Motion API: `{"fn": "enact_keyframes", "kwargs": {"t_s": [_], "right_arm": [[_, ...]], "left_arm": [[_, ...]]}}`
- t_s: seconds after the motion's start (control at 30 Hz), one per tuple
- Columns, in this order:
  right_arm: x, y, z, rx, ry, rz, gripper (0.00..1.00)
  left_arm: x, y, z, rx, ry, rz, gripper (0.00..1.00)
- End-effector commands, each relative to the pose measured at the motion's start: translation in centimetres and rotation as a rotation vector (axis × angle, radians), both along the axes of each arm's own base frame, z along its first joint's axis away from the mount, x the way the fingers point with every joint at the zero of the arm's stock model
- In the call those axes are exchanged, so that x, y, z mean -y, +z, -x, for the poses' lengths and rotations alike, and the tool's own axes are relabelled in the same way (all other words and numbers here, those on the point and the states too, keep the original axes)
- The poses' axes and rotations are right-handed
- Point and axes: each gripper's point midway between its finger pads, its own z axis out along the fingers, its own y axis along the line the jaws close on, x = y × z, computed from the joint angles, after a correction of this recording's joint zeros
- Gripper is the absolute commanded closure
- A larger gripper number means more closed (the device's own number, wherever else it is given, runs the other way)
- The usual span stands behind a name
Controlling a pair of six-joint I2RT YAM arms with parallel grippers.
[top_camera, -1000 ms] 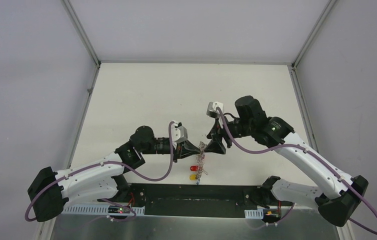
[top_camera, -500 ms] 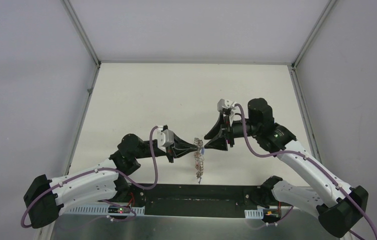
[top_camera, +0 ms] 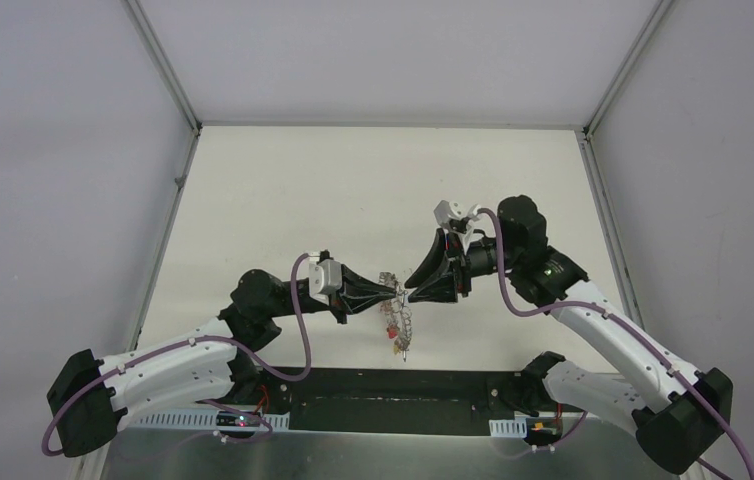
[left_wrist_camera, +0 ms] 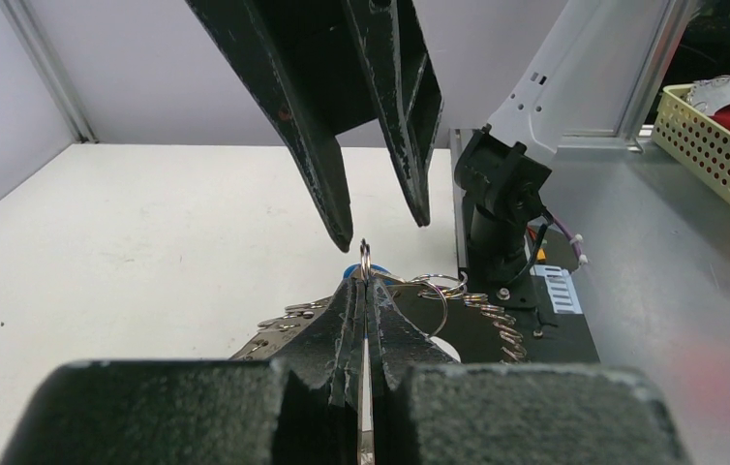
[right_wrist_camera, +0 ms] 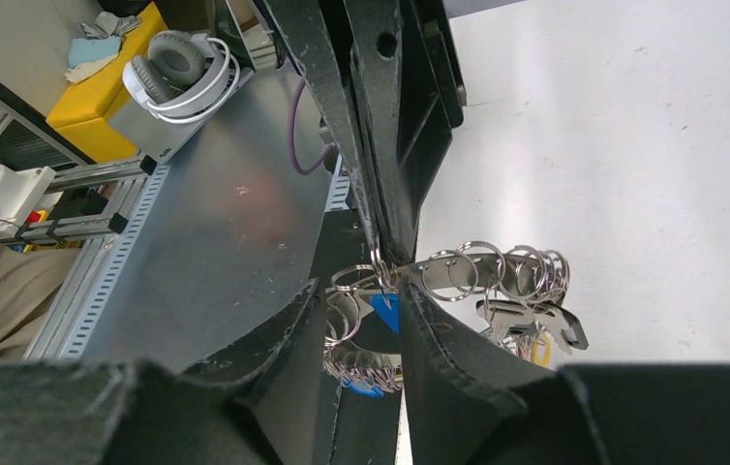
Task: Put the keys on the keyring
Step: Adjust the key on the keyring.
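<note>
My left gripper (top_camera: 393,292) is shut on the keyring (top_camera: 400,322), which hangs below its tips with small keys dangling. In the left wrist view its tips (left_wrist_camera: 366,288) pinch the metal edge-on, with a blue key head (left_wrist_camera: 351,273) just behind. My right gripper (top_camera: 411,293) faces it tip to tip. In the right wrist view its jaws (right_wrist_camera: 366,286) stand apart on either side of a blue key head (right_wrist_camera: 387,310) and some small split rings. The keyring's band (right_wrist_camera: 497,271) extends right, with a yellow key head (right_wrist_camera: 538,351) hanging below it.
A black strip (top_camera: 383,400) runs along the table's near edge between the arm bases. Off the table there are a yellow mesh basket (left_wrist_camera: 719,126) holding something red, white headphones (right_wrist_camera: 182,63) and a yellow box (right_wrist_camera: 109,82).
The left arm rose a little with the keyring. The right gripper swung round to face the left gripper's tips, and its jaws narrowed around the ring's end.
</note>
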Motion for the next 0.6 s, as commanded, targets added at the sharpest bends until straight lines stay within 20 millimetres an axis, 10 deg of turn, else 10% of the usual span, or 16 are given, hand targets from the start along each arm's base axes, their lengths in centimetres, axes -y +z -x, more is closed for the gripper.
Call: {"fn": "enact_keyframes", "kwargs": {"t_s": [0.0, 0.4, 0.57], "right_arm": [[-0.1, -0.1, -0.2, 0.014, 0.006, -0.016, 0.65], [-0.3, -1.0, -0.6, -0.006, -0.011, 0.008, 1.00], [-0.1, -1.6, -0.5, -0.001, -0.011, 0.026, 1.00]], "left_arm": [[-0.8, 3.2, 1.1, 0.087, -0.024, 0.108, 1.00], [-0.7, 3.1, 1.2, 0.079, -0.030, 0.107, 1.00], [-0.8, 3.2, 1.2, 0.081, -0.027, 0.111, 1.00]]}}
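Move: The right hand, fingers part open, has the keyring's small upright ring about 1 cm to its left and 1 cm below it. The blue key is straight below that ring, about 3 cm under the hand; the silver keys hang some 4 cm ahead, 2 cm left and 5 cm below. The left hand still pinches the small ring, which stands about 1 cm to the right of its hand point. Right hand sinks about 1.5 cm and closes fully, pinching the small ring the left hand keeps still. ##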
